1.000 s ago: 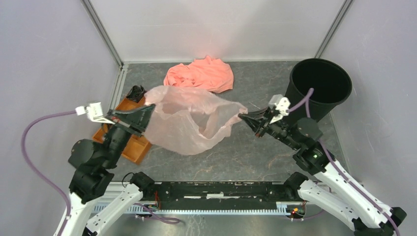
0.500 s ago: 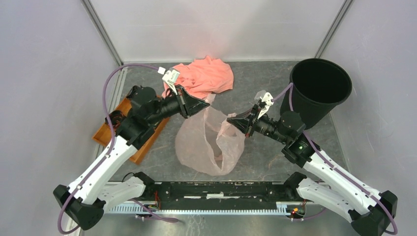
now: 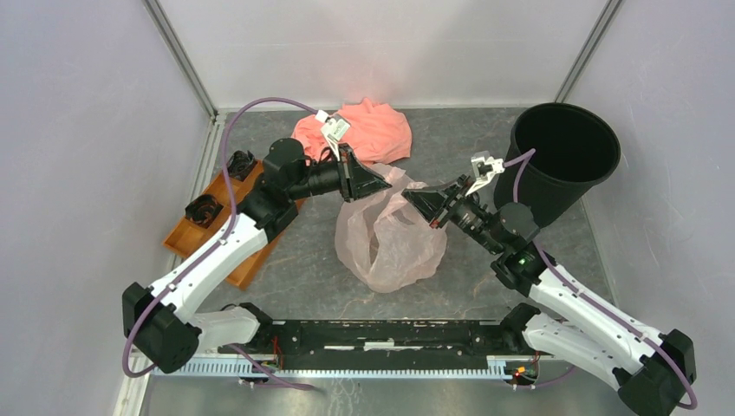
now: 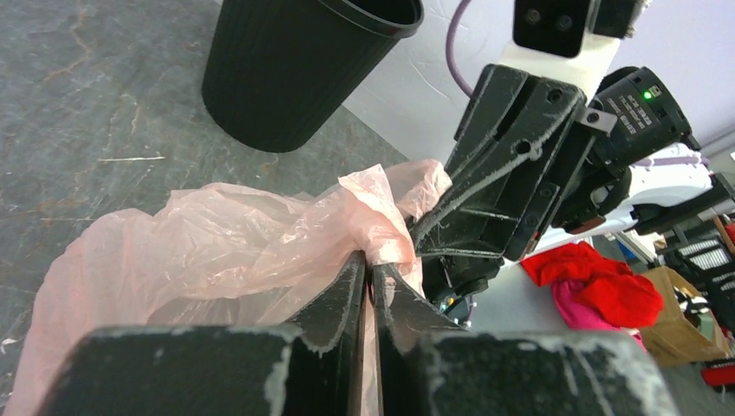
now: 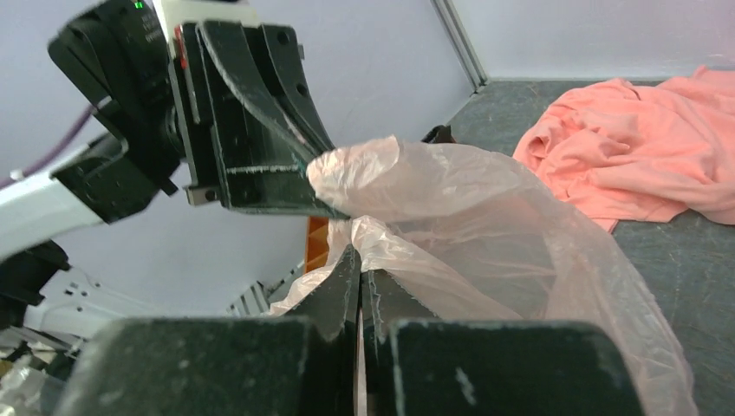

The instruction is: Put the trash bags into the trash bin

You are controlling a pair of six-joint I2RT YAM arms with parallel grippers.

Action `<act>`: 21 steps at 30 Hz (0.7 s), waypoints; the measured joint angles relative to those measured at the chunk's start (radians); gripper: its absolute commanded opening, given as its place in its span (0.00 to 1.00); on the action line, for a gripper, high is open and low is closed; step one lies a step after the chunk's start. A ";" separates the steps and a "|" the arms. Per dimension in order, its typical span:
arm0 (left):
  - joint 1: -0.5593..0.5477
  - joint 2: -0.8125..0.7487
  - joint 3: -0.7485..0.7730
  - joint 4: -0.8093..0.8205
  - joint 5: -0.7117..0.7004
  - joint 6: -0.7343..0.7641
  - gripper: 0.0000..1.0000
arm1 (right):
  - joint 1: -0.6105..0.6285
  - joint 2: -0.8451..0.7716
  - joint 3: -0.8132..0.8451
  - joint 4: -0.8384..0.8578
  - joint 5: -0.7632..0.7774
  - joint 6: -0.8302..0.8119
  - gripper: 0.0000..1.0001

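The trash bag (image 3: 390, 247), thin wrinkled pale pink film, hangs between both grippers over the middle of the table, its bottom sagging toward the table. My left gripper (image 3: 383, 184) is shut on its upper edge; in the left wrist view the film (image 4: 217, 251) runs into the nearly closed jaws (image 4: 371, 262). My right gripper (image 3: 410, 198) pinches the opposite edge, a few centimetres from the left one. In the right wrist view the film (image 5: 485, 225) is clamped in its jaws (image 5: 360, 257). The black trash bin (image 3: 568, 152) stands upright at the back right, beyond the right arm.
A salmon-orange cloth (image 3: 364, 130) lies crumpled at the back centre, just behind the left gripper. An orange compartment tray (image 3: 217, 234) holding small black items sits at the left under the left arm. Walls close in the table on the left, back and right.
The left arm has swung from the far left to the centre, close to the right gripper. The bag, earlier stretched wide, now hangs bunched and narrow, shifted right.
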 measured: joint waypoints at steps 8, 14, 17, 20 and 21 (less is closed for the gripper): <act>-0.003 0.014 -0.061 0.065 0.073 -0.011 0.34 | 0.000 0.077 -0.026 0.100 0.043 0.086 0.01; -0.003 -0.001 -0.086 0.042 0.072 0.002 0.55 | 0.000 0.118 -0.026 0.114 0.043 0.112 0.01; -0.003 -0.006 -0.093 0.039 0.069 0.006 0.57 | 0.001 0.125 -0.026 0.140 0.042 0.130 0.01; -0.003 -0.006 -0.093 0.039 0.067 0.008 0.49 | 0.008 0.128 -0.026 0.164 0.041 0.147 0.01; -0.003 -0.006 -0.093 0.039 0.068 0.008 0.42 | 0.011 0.128 -0.026 0.170 0.041 0.153 0.01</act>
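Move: The trash bag's gathered mouth is right at the nearly shut left fingers, its body hanging straight beneath, with its middle some 12 cm below. The right gripper grips that mouth too; from it the bag's middle is about 1 cm ahead, 3 cm left and 12 cm down. The trash bin stands roughly 15 cm ahead and 34 cm right of the right gripper, while the coral cloth lies about 27 cm ahead and 9 cm left of the left gripper, some 32 cm lower. Open the left fingers to about half their range, letting go of the fold, while lowering that gripper about 3 cm and easing it slightly back, so the parted fingers straddle the bunched plastic. Keep the right fingers shut on the mouth and bring them about 2 cm forward and nearly as far left, dipping about 2 cm and then rising halfway back. ##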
